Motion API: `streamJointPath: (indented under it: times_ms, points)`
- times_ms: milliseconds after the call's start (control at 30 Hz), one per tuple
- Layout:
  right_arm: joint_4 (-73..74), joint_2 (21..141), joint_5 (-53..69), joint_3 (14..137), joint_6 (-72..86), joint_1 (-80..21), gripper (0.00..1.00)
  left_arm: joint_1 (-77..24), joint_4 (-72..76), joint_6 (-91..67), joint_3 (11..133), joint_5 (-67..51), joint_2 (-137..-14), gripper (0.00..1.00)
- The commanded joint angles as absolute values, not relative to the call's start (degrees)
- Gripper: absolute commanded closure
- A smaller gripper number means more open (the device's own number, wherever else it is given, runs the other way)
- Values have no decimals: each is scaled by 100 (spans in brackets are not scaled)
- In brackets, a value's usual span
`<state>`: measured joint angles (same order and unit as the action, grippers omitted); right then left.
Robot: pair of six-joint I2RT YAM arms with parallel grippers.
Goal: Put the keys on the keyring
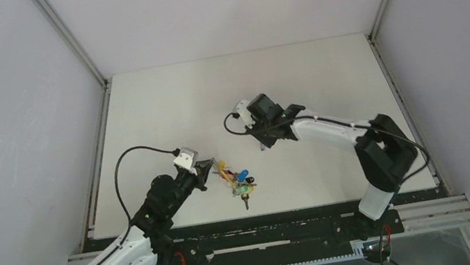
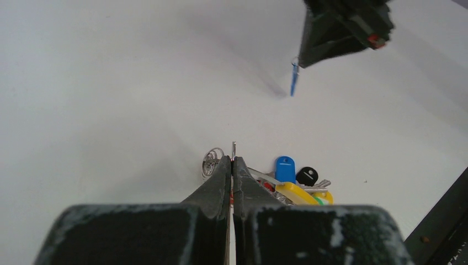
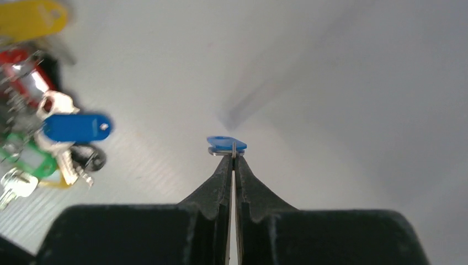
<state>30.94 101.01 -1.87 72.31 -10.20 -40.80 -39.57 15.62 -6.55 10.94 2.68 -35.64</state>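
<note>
My left gripper (image 2: 232, 160) is shut on a thin metal end of the keyring (image 2: 234, 147), well above the table at the front left (image 1: 208, 169). Just right of its tips lies the bunch of keys (image 1: 240, 182): a blue head (image 2: 285, 168), a black head (image 2: 307, 175), a yellow curved piece (image 2: 298, 192), and some red and green. My right gripper (image 3: 234, 157) is shut on the small metal ring of a separate blue key (image 3: 226, 143). That blue key (image 2: 294, 80) hangs from the right gripper (image 1: 263, 144) above the table, beyond and right of the bunch.
The white table (image 1: 212, 93) is walled by grey panels at the left, back and right. A black rail (image 1: 268, 229) runs along the near edge by the arm bases. The right arm's cable (image 1: 231, 124) loops near its wrist.
</note>
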Motion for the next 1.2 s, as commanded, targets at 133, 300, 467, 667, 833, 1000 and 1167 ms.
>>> streamJointPath:
  times_ms: [133, 300, 467, 667, 833, 1000, 1167]
  points:
    - [891, 8253, 747, 5416, -441, -4264, 100, -3921, 1805, -724, 1215, 279, -3230, 100]
    - [903, 8037, 873, 5042, -285, -4493, 100, -3921, 1805, -738, 1192, 303, -3179, 100]
    - [145, 7512, 1165, 4231, -94, -4693, 100, -3920, 1887, -764, 1183, 292, -3218, 100]
    - [-694, 7516, 1547, 3760, 175, -4673, 100, -3922, 1903, -767, 1179, 282, -3261, 100]
    - [-1501, 7910, 1731, 3576, 530, -4672, 100, -3920, 1907, -772, 1169, 311, -3245, 100]
    - [-2272, 8270, 1675, 3329, 926, -4474, 100, -3920, 1907, -769, 1152, 332, -3217, 100]
    - [-2941, 8682, 1785, 3174, 1333, -4101, 100, -3920, 1960, -785, 1138, 328, -3249, 100]
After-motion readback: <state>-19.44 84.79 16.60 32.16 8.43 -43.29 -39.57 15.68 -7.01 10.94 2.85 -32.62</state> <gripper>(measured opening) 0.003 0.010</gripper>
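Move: The right hand already pinches the loose blue-tagged key by its small ring. The keyring's hanging middle lies about 12 cm back and 13 cm to the left of this hand, roughly level. The keyring's own blue tag is some 12 cm back, 10 cm left and a little lower, and its yellow piece 11 cm back, 16 cm left and 3 cm higher. From the left fingers, which hold the keyring, its middle hangs about 4 cm back, 8 cm right and 6 cm down. Back and somewhat left, the right hand brings the dangling blue-tagged key towards the keyring, ending roughly 9 cm nearer the base. It first rises a little, later sinks below its starting height and eases slightly forward; meanwhile the wrist rolls some 35 degrees, so the downward fingers swing to point left. Both grips stay shut; the left hand first lifts the keyring slightly, then holds still. ##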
